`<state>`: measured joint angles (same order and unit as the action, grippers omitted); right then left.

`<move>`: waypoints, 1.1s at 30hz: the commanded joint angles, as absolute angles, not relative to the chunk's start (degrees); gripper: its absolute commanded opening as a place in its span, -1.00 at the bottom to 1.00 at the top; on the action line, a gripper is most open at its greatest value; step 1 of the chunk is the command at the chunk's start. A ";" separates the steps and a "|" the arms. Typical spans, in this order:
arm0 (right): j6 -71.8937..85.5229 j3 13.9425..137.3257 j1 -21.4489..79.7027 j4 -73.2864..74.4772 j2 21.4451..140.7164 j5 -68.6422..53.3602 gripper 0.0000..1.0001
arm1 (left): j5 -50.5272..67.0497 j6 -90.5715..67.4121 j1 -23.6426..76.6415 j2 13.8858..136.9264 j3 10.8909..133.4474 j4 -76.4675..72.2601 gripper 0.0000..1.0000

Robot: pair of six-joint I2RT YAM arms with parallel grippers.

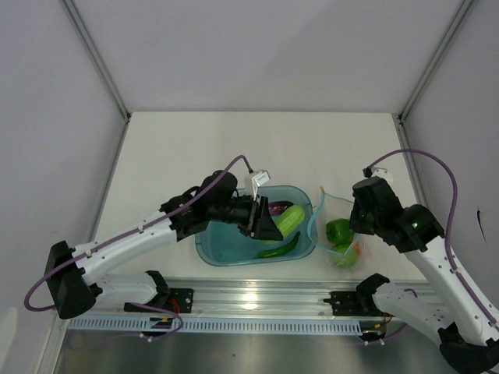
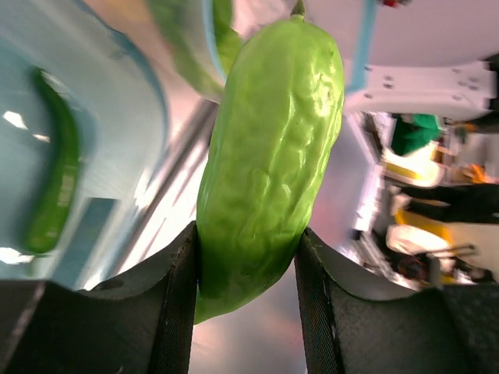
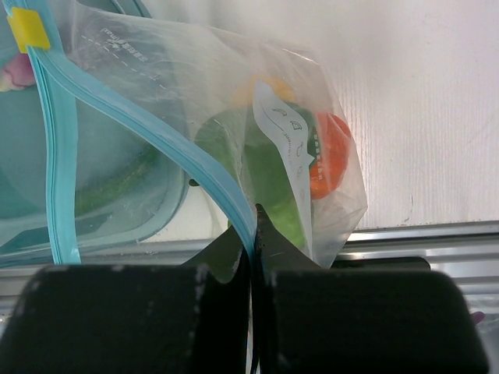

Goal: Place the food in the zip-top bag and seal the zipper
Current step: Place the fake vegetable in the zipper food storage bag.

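Note:
My left gripper (image 1: 269, 220) (image 2: 248, 261) is shut on the pale green cucumber (image 1: 290, 220) (image 2: 269, 156), gripping its lower end over the right part of the blue tub (image 1: 226, 251). A dark green chili (image 1: 281, 248) (image 2: 51, 195) lies in the tub, and a purple eggplant (image 1: 277, 206) shows behind the cucumber. The clear zip-top bag (image 1: 323, 222) (image 3: 312, 93) hangs to the right of the tub. My right gripper (image 1: 360, 212) (image 3: 251, 226) is shut on its teal zipper (image 3: 168, 136). Inside the bag are a green bell pepper (image 1: 339, 231) (image 3: 269, 175), a red tomato (image 3: 331, 156) and a green round fruit (image 1: 345, 255).
The tub (image 3: 93, 171) stands near the table's front edge, just behind the metal rail (image 1: 257, 300) that carries both arm bases. The bag's bottom rests close to that rail. White walls close in the table on three sides.

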<state>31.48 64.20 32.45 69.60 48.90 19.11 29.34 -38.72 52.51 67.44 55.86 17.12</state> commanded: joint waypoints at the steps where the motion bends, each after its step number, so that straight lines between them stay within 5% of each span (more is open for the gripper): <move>1: 32.25 63.64 32.87 68.03 48.78 20.65 -1.00 | 37.17 -46.64 54.23 66.62 55.11 11.89 -0.66; 13: 34.62 63.02 37.34 68.29 49.13 27.24 -1.00 | 49.13 -74.96 57.83 78.56 51.50 -15.01 -0.79; 33: 40.34 67.50 48.69 73.12 50.54 37.88 -1.00 | 35.17 -97.99 59.41 84.99 52.56 -22.15 -0.91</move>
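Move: About 17 cm to the left hand's right, some 4 cm ahead and 9 cm lower, opens the middle of the blue-rimmed bag mouth. The green pepper in the bag is roughly 22 cm right, 6 cm ahead and 18 cm down. In the bin, the eggplant lies about 16 cm ahead and 3 cm right, the green chili straight below and 3 cm right, both some 20 cm down. From the right hand, the mouth's middle is about 9 cm left, 4 cm ahead and 5 cm lower. Carrying the pale green cucumber, still pinched near its rear end, the left hand travels about 9 cm right towards the bag mouth, swinging 5 to 6 cm back on the way and then a couple of centimetres forward again. It rolls some 45 degrees about its pointing direction, front side down. The right hand keeps its shut grip on the bag's rim almost in place, turning slightly. ##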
